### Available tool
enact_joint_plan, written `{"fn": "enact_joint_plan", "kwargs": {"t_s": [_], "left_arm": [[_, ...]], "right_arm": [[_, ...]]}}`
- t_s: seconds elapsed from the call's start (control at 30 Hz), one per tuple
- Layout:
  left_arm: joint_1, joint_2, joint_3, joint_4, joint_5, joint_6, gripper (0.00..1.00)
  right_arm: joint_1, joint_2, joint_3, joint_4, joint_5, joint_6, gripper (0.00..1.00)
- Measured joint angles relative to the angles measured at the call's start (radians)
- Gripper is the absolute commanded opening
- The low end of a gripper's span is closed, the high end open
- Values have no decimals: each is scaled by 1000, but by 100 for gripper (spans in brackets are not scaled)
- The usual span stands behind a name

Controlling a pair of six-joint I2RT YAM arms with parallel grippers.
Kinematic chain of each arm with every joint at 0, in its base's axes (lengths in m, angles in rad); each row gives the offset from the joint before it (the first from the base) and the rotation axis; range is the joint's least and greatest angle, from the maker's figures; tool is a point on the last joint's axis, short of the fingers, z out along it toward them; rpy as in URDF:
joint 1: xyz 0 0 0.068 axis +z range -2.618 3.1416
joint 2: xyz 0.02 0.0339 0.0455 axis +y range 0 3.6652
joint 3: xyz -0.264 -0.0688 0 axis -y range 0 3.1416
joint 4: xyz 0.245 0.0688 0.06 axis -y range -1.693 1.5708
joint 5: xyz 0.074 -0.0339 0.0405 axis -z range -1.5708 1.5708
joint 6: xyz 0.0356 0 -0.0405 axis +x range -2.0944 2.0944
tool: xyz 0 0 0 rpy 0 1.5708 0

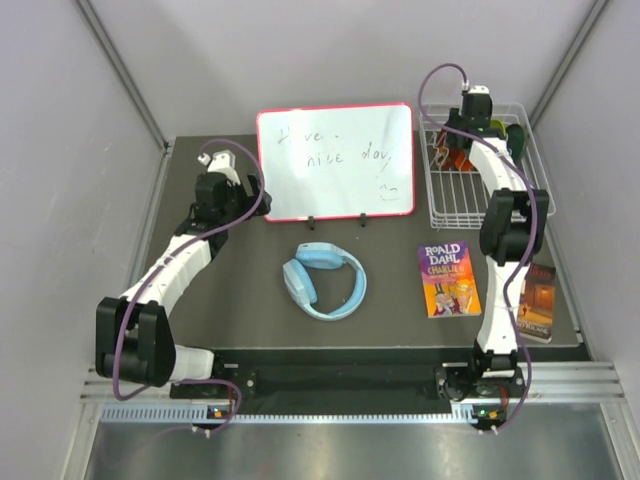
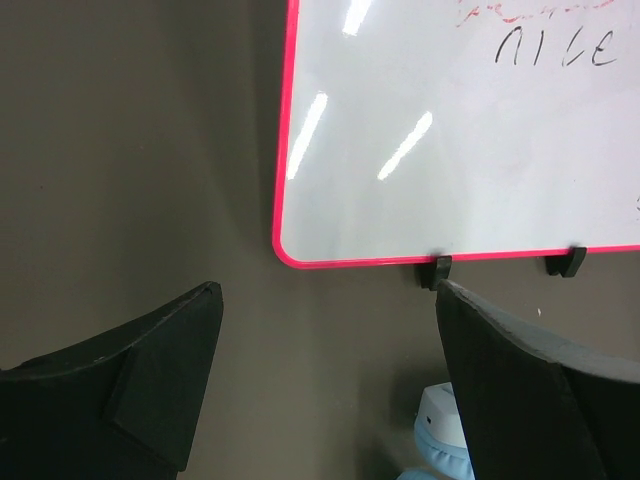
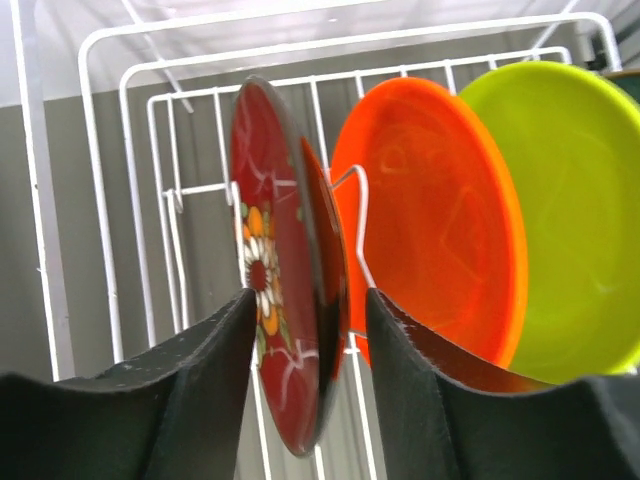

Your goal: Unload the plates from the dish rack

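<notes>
The white wire dish rack (image 1: 450, 205) sits at the back right of the table, with plates standing on edge between its prongs. In the right wrist view a dark red flowered plate (image 3: 280, 250) stands in front, an orange plate (image 3: 430, 220) behind it, then a yellow-green one (image 3: 570, 200), inside the rack's wires (image 3: 33, 150). My right gripper (image 3: 310, 295) reaches down into the rack (image 1: 472, 138) and straddles the dark red plate's rim; the left finger sits close against it and a small gap shows at the right finger. My left gripper (image 2: 325, 290) hangs open over bare table at the whiteboard's lower left corner (image 1: 238, 195).
A red-framed whiteboard (image 1: 335, 160) stands at the back centre on small black feet. Blue headphones (image 1: 325, 282) lie in the middle of the table. A Roald Dahl book (image 1: 448, 278) and a darker book (image 1: 535, 300) lie at the right, near the right arm.
</notes>
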Motion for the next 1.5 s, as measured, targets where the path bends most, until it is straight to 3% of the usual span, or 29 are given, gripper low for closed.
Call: {"fn": "enact_joint_plan", "kwargs": {"t_s": [0.1,0.23,0.57,0.83,1.1,1.33,1.5], "left_arm": [[0,0,0,10,-2,5,91],[0,0,0,28,-6,8,91],[-2,-13,-52,79,-18,8,91],[-13,-14,-52,77,-33,15,91],[-44,-41,-52,75,-50,42,86],[-68,-80,-47,76,7,26,87],[-68,-82,-21,80,162,-9,87]], "right_arm": [[0,12,2,0,-14,-1,29],[-1,18,5,0,-15,-2,0],[4,-12,-76,91,31,-12,0],[85,-76,-188,199,272,-87,0],[107,-217,-265,234,375,-123,0],[112,-455,-397,254,406,-104,0],[124,-727,-579,193,266,13,0]]}}
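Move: The dark red flowered plate stands upright in the dish rack with its near rim between the right hand's parted fingers; its middle lies about 5 cm ahead and 4 cm below, neither left nor right. At the same distance ahead and height follow the orange plate, some 6 cm to the right, and the lime plate, some 11 cm right. From the left hand, the red plate is roughly 25 cm ahead, 52 cm right and 8 cm lower. The red plate's near rim is pinched as the right hand settles a centimetre lower and shuts its half-open fingers on it; keeping that grip, the hand draws the plate up out of the rack, some 18 cm, then increasingly back, about 14 cm, fingers tipping upward by 20 degrees. Late on, the empty left hand swings about 5 cm right, rising 4 cm. ##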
